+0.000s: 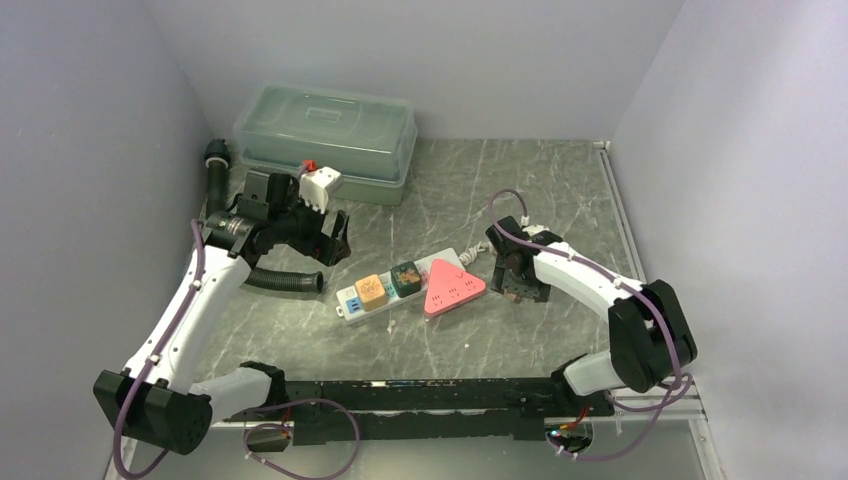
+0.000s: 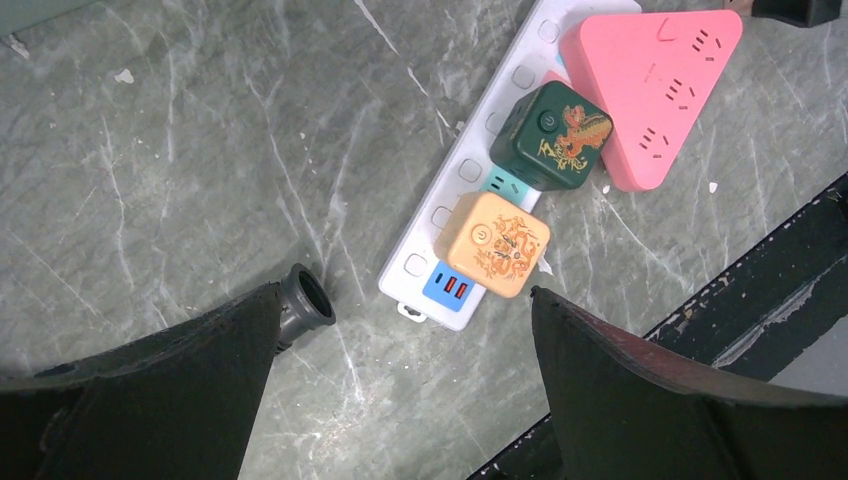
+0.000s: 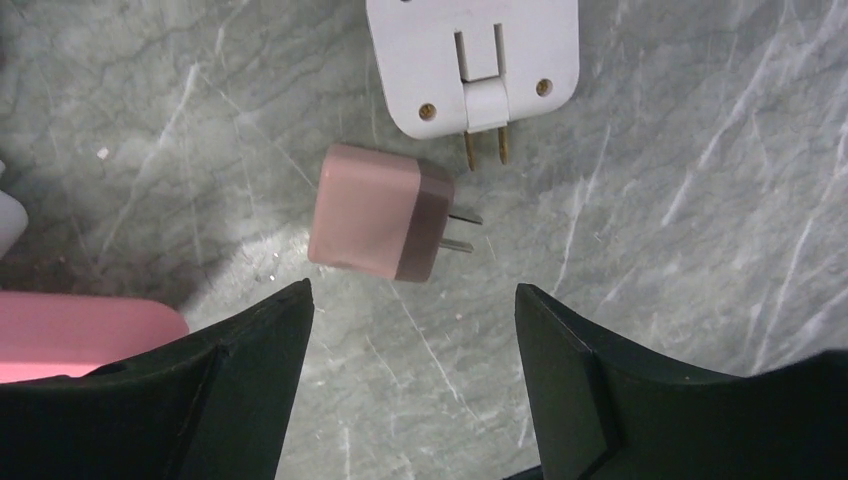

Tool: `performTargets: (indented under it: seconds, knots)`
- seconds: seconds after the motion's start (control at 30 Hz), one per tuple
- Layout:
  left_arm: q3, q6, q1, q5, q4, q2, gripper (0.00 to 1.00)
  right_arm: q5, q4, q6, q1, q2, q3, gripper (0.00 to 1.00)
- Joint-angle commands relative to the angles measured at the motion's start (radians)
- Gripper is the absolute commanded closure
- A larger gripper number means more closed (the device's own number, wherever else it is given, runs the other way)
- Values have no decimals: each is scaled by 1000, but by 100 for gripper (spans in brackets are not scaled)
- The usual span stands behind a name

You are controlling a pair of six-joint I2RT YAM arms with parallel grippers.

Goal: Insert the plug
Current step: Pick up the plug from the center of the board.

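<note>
A small pink plug (image 3: 380, 212) lies flat on the marble table, its two prongs pointing right. My right gripper (image 3: 412, 300) hovers just short of it, open, with only bare table between the fingers. The white power strip (image 1: 352, 303) lies mid-table and carries an orange cube (image 1: 371, 290), a green cube (image 1: 405, 278) and a pink triangular socket block (image 1: 453, 287). In the left wrist view the strip (image 2: 470, 170) runs diagonally, with the orange cube (image 2: 497, 243) nearest. My left gripper (image 2: 405, 295) is open above the table beside the strip's end. From above, the right gripper (image 1: 515, 275) sits just right of the triangle.
A white adapter (image 3: 472, 62) with folded-out prongs lies just beyond the pink plug. A black corrugated hose (image 1: 285, 280) lies left of the strip, its open end (image 2: 305, 300) by my left finger. A lidded translucent box (image 1: 325, 140) stands at the back left. Grey walls enclose the table.
</note>
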Motion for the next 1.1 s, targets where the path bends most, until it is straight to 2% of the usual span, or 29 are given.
performTargets:
  seconds: [0.0, 0.33, 0.57, 0.7, 0.77, 0.87, 0.97, 1.07]
  knots:
    - [44, 24, 5, 34, -30, -11, 1, 20, 126, 33, -14, 20, -12, 24]
    - [42, 33, 6, 59, -50, -21, 1, 23, 195, 32, -16, 102, -3, 26]
    - [27, 50, 5, 94, -51, -32, 1, 27, 228, 25, -18, 130, -27, 40]
    - [-6, 114, 5, 200, -40, -72, 1, 26, 227, 17, -18, 152, -14, 49]
    - [-23, 160, 4, 242, -26, -97, 1, 26, 219, 11, -18, 148, -9, 56]
    - [-25, 230, 5, 311, -16, -114, 1, 32, 183, 0, -18, 96, 2, 59]
    - [-31, 327, 4, 369, 7, -124, 1, 22, 122, -27, -18, -22, 39, 64]
    - [-47, 434, 3, 419, 54, -142, 1, -68, 89, -96, -18, -150, 100, 67]
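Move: The pink plug lies almost under my right hand, about 3 cm ahead, 1 cm to the left and 3 cm below. At the same table level, the white adapter is some 4 cm farther out and 4 cm to the right of the plug, while the pink triangle socket sits roughly 11 cm to its left, about level with it. From my left hand the plug is about 32 cm to the right, roughly level fore and aft, and 21 cm lower. I ease my right hand forward and down about 3 cm each onto the pink plug, fingers still partly open. I then close them on its back and its pronged side, pinch it and start lifting, some 2.5 cm by the end. My open left hand, high near the power strip, draws back about 4 cm, then also goes right and up about 3 cm each, turning some 20 degrees clockwise. ##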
